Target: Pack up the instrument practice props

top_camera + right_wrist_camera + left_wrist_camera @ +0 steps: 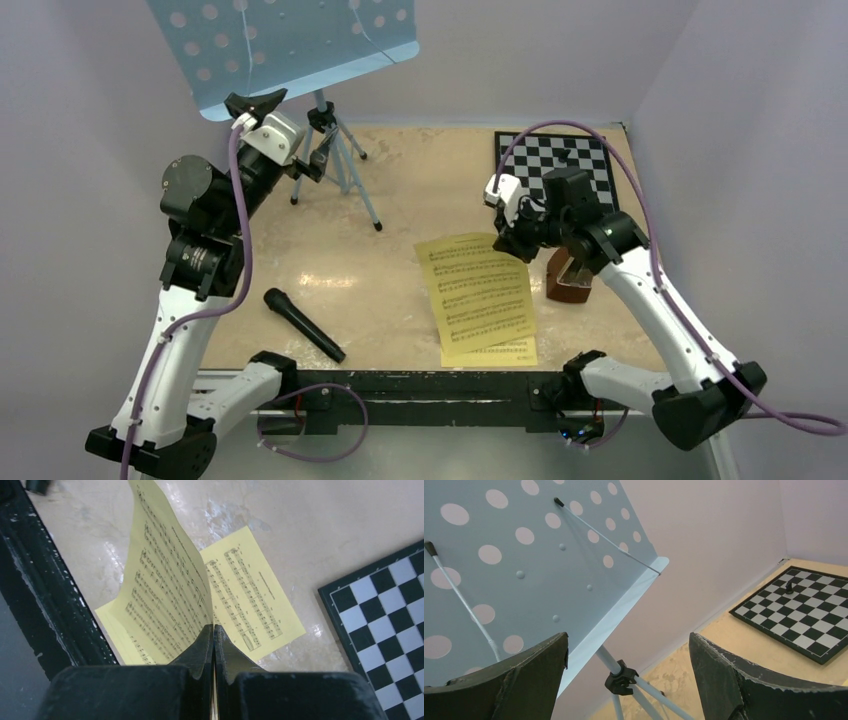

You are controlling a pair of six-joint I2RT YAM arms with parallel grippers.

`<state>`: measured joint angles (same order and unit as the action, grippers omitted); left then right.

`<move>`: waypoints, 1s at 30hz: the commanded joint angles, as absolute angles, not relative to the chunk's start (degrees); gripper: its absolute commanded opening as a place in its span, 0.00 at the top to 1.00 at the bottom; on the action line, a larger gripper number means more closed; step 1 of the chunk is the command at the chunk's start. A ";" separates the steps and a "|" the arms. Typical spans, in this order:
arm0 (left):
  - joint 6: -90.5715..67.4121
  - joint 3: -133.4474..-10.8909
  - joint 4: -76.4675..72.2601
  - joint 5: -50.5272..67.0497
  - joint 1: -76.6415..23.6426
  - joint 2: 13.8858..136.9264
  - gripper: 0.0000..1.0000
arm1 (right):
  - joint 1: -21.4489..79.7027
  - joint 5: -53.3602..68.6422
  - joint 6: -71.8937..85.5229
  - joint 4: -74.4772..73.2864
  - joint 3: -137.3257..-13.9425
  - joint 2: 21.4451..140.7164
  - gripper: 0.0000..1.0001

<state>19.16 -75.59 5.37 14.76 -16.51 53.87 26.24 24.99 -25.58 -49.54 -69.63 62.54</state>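
The light-blue music stand has its perforated tray [290,50] at the back left, on tripod legs [345,170]. My left gripper [258,103] is raised just under the tray's lower edge. In the left wrist view it [629,640] is open, with the tray [524,555] and the pole's black collar [621,677] beyond its fingers, touching nothing. Yellow sheet-music pages [480,300] lie at the front centre. My right gripper [213,627] is shut on the edge of one page [165,580], which curls upward. Another page [255,600] lies flat beneath. The brown metronome [568,280] stands partly hidden behind the right arm.
A black-and-white chessboard [560,160] lies at the back right with a dark piece [790,586] on it. A black microphone [303,324] lies at the front left. The black table rail [400,385] runs along the near edge. Walls close in on three sides.
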 commanded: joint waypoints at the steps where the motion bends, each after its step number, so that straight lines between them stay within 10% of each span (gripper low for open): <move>1: 20.42 -77.02 6.16 14.56 -16.23 54.83 0.05 | 22.78 23.54 -22.11 -44.49 -66.25 66.57 1.00; 30: 22.45 -77.85 10.77 13.05 -16.17 54.82 0.05 | 17.13 38.50 -29.10 -54.32 -66.95 76.00 1.00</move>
<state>22.00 -76.73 11.27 14.04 -16.51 55.64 17.93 37.32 -28.10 -54.57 -67.05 73.56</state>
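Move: The right gripper pinches one sheet of music by its far edge. The sheet it is to be laid on lies flat some 20 cm below, its middle about 3 cm back and 5 cm left of that hand. On the table, the metronome stands some 14 cm to the hand's right and 2 cm ahead; the chessboard is 29 cm ahead and 12 cm right. From the left hand, the lower sheet lies about 37 cm right, 7 cm back and 45 cm below. Keep the right fingers shut on the sheet and bring it down about 10 cm over the lower one, easing forward some 4 cm and tipping the fingers about 20 degrees further down; then draw back those 4 cm and rise about 4 cm, without letting go. Let the open left gripper sink a couple of centimetres by the music stand. ##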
